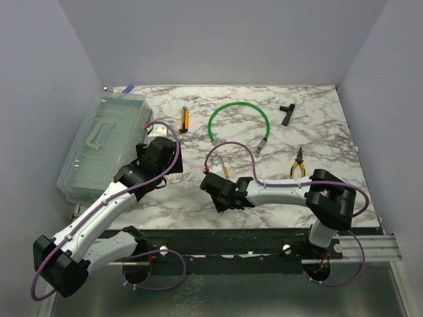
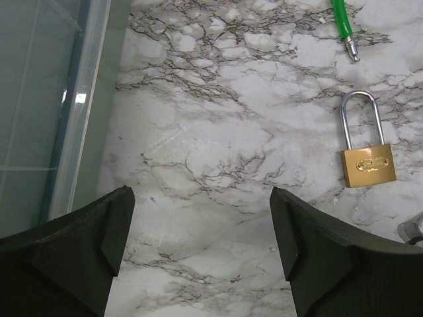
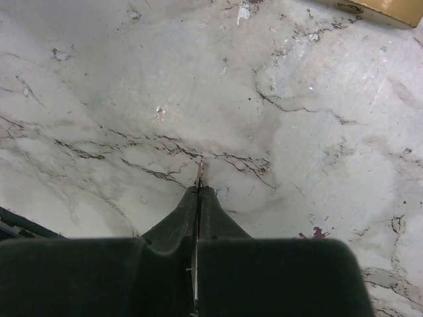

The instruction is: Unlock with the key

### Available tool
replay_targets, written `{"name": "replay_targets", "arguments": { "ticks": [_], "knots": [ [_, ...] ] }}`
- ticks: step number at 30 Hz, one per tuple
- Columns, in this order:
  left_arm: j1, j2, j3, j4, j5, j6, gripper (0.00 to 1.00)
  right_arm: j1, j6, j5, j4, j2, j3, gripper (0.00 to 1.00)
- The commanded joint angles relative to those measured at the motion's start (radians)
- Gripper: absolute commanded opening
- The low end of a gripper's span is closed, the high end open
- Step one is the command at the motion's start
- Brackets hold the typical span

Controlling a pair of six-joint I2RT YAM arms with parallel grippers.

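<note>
The brass padlock (image 2: 367,165) with a steel shackle lies flat on the marble table (image 2: 218,132); in the top view it is a small brass shape (image 1: 225,171) between the two grippers. My right gripper (image 3: 199,188) is shut on the key (image 3: 199,173), a thin silvery sliver sticking out past the fingertips just above the table. A corner of the padlock (image 3: 370,9) shows at the top right of the right wrist view. My left gripper (image 2: 198,224) is open and empty, left of the padlock.
A clear plastic box (image 1: 102,145) stands along the left edge, close to the left gripper. A green cable loop (image 1: 238,115), a yellow utility knife (image 1: 184,120), yellow-handled pliers (image 1: 297,164) and a black T-shaped tool (image 1: 286,112) lie farther back.
</note>
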Motion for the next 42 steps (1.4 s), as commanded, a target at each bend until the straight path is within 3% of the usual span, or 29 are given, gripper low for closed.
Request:
{"name": "replay_targets", "arguments": {
  "ticks": [1, 12, 20, 26, 33, 38, 42],
  "knots": [
    [0.004, -0.010, -0.012, 0.017, 0.017, 0.002, 0.89, 0.006, 0.013, 0.052, 0.042, -0.059, -0.080, 0.00],
    [0.003, -0.030, -0.015, 0.039, 0.095, 0.004, 0.89, 0.006, 0.009, 0.044, 0.244, -0.236, -0.237, 0.00],
    [0.004, -0.119, -0.040, 0.136, 0.411, 0.010, 0.84, -0.016, -0.049, -0.008, 0.528, -0.463, -0.431, 0.00],
    [0.007, -0.160, -0.078, 0.260, 0.712, -0.084, 0.77, -0.042, -0.085, -0.095, 0.692, -0.660, -0.543, 0.00],
    [0.005, -0.177, -0.160, 0.429, 0.808, -0.227, 0.67, -0.195, -0.025, -0.319, 0.823, -0.832, -0.646, 0.00],
    [0.005, -0.169, -0.224, 0.598, 0.893, -0.314, 0.65, -0.369, 0.064, -0.586, 0.966, -0.814, -0.670, 0.00],
    [0.005, -0.171, -0.251, 0.686, 0.910, -0.353, 0.66, -0.411, 0.090, -0.703, 1.062, -0.790, -0.672, 0.00]
  ]
}}
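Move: The key is already pinched in the right gripper, just above the table; from the left hand it lies about 18 cm to the right, 10 cm back and 16 cm below. The left gripper, which the key is raised towards, is roughly 10 cm ahead of the right hand, 18 cm to its left and 16 cm above. The padlock lies about 14 cm straight ahead of the right hand, about level in height. Keep the right gripper shut on the key, ease it slightly right, then lift it some 17 cm clear of the table, rolling it about 60 degrees until the fingers point level to the left and forward. Meanwhile swing the left gripper about 14 cm right, a little back and up, turning its fingers towards the key and narrowing them part-way, still open. ##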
